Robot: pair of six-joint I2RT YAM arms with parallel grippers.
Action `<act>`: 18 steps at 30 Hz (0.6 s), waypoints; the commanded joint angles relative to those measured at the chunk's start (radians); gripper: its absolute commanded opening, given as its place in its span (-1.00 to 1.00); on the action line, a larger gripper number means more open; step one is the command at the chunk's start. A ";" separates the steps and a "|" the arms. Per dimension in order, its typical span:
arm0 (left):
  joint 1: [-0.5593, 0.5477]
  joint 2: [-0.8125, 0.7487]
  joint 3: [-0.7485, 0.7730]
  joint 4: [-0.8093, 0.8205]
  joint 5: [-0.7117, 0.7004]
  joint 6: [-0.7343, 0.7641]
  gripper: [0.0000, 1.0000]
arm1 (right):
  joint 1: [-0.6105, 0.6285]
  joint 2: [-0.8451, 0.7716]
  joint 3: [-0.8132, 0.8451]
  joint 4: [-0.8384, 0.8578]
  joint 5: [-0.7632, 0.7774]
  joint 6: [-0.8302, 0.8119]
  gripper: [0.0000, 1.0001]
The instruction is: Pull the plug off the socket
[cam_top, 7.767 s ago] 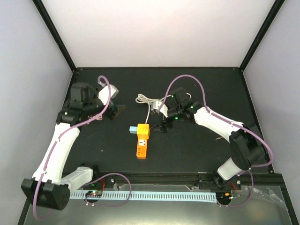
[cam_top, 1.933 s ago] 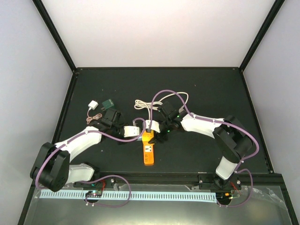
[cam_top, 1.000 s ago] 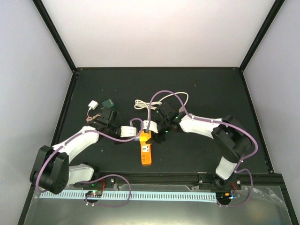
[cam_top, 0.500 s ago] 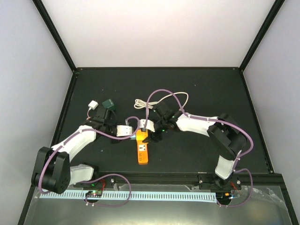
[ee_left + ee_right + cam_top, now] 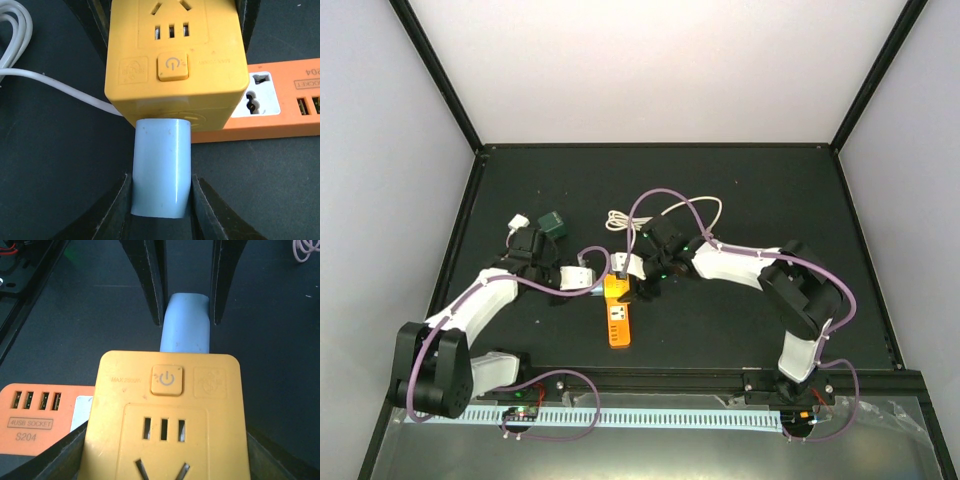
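A pale blue plug (image 5: 162,165) sticks out of one side of a yellow cube (image 5: 172,55). The cube sits at the far end of the orange socket strip (image 5: 619,325). My left gripper (image 5: 161,180) is shut on the plug, one finger on each side. My right gripper (image 5: 165,440) comes from the opposite side and is shut on the yellow cube (image 5: 167,410). The orange strip (image 5: 42,415) lies flat beside the cube. In the top view the plug (image 5: 599,290) shows just left of the cube (image 5: 615,288). A thin white cord (image 5: 45,82) runs behind the cube.
A dark green cube (image 5: 553,221) and a small white charger (image 5: 519,225) lie at the back left, behind my left arm. The cream cord (image 5: 665,211) loops behind my right wrist. Black frame rails border the table.
Both grippers, the plug, the cube and the orange strip have slid together a little to the left. Both grips are the same, and the plug sits in the cube as before.
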 commanded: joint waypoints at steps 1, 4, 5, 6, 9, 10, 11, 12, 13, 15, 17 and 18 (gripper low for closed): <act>0.080 -0.028 0.033 -0.072 -0.189 0.072 -0.79 | -0.033 0.022 -0.025 -0.221 0.043 0.021 -0.97; 0.081 -0.049 0.030 -0.095 -0.156 0.081 -0.78 | -0.033 0.037 -0.013 -0.229 0.046 0.032 -0.97; 0.080 -0.056 0.026 -0.101 -0.147 0.082 -0.78 | -0.034 0.042 -0.009 -0.229 0.049 0.038 -0.97; 0.080 -0.064 0.023 -0.102 -0.142 0.082 -0.78 | -0.034 0.045 -0.006 -0.229 0.052 0.041 -0.97; 0.084 -0.073 0.017 -0.090 -0.149 0.063 -0.79 | -0.034 0.046 -0.005 -0.231 0.052 0.042 -0.98; 0.090 -0.070 0.020 -0.090 -0.151 0.059 -0.79 | -0.034 0.046 -0.006 -0.231 0.050 0.042 -0.97; 0.097 -0.065 0.027 -0.090 -0.154 0.052 -0.79 | -0.034 0.047 -0.006 -0.231 0.049 0.042 -0.97; 0.107 -0.056 0.036 -0.093 -0.152 0.045 -0.78 | -0.034 0.045 -0.007 -0.231 0.048 0.043 -0.97; 0.120 -0.046 0.048 -0.098 -0.150 0.038 -0.78 | -0.033 0.043 -0.007 -0.230 0.047 0.042 -0.98; 0.146 -0.024 0.074 -0.102 -0.148 0.017 -0.78 | -0.033 0.043 -0.008 -0.231 0.046 0.041 -0.98; 0.178 -0.010 0.095 -0.103 -0.142 0.000 -0.77 | -0.034 0.043 -0.009 -0.231 0.044 0.041 -0.97; 0.195 -0.006 0.104 -0.103 -0.134 -0.006 -0.77 | -0.033 0.043 -0.008 -0.231 0.045 0.041 -0.98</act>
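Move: Just to the right of the left hand, which still grips the blue plug, stands the yellow socket cube, its middle about 6 cm right and roughly level ahead. The orange strip's middle is some 5 cm back, 7 cm right and 4 cm lower; the green adapter lies about 14 cm ahead and 8 cm left, on the table. From the right hand, already holding the cube, the plug is about 5 cm left, at about its height. Pulling leftward with the plug kept in its pinch, the left hand draws it straight out and away from the cube, fast at first, about 5.5 cm in all, drifting slightly forward late and turning some 10 degrees counter-clockwise as the fingers tip steeper. The right hand keeps its grip on the cube, gives back 1.5 cm to the right and sinks about 1 cm, then stays. ##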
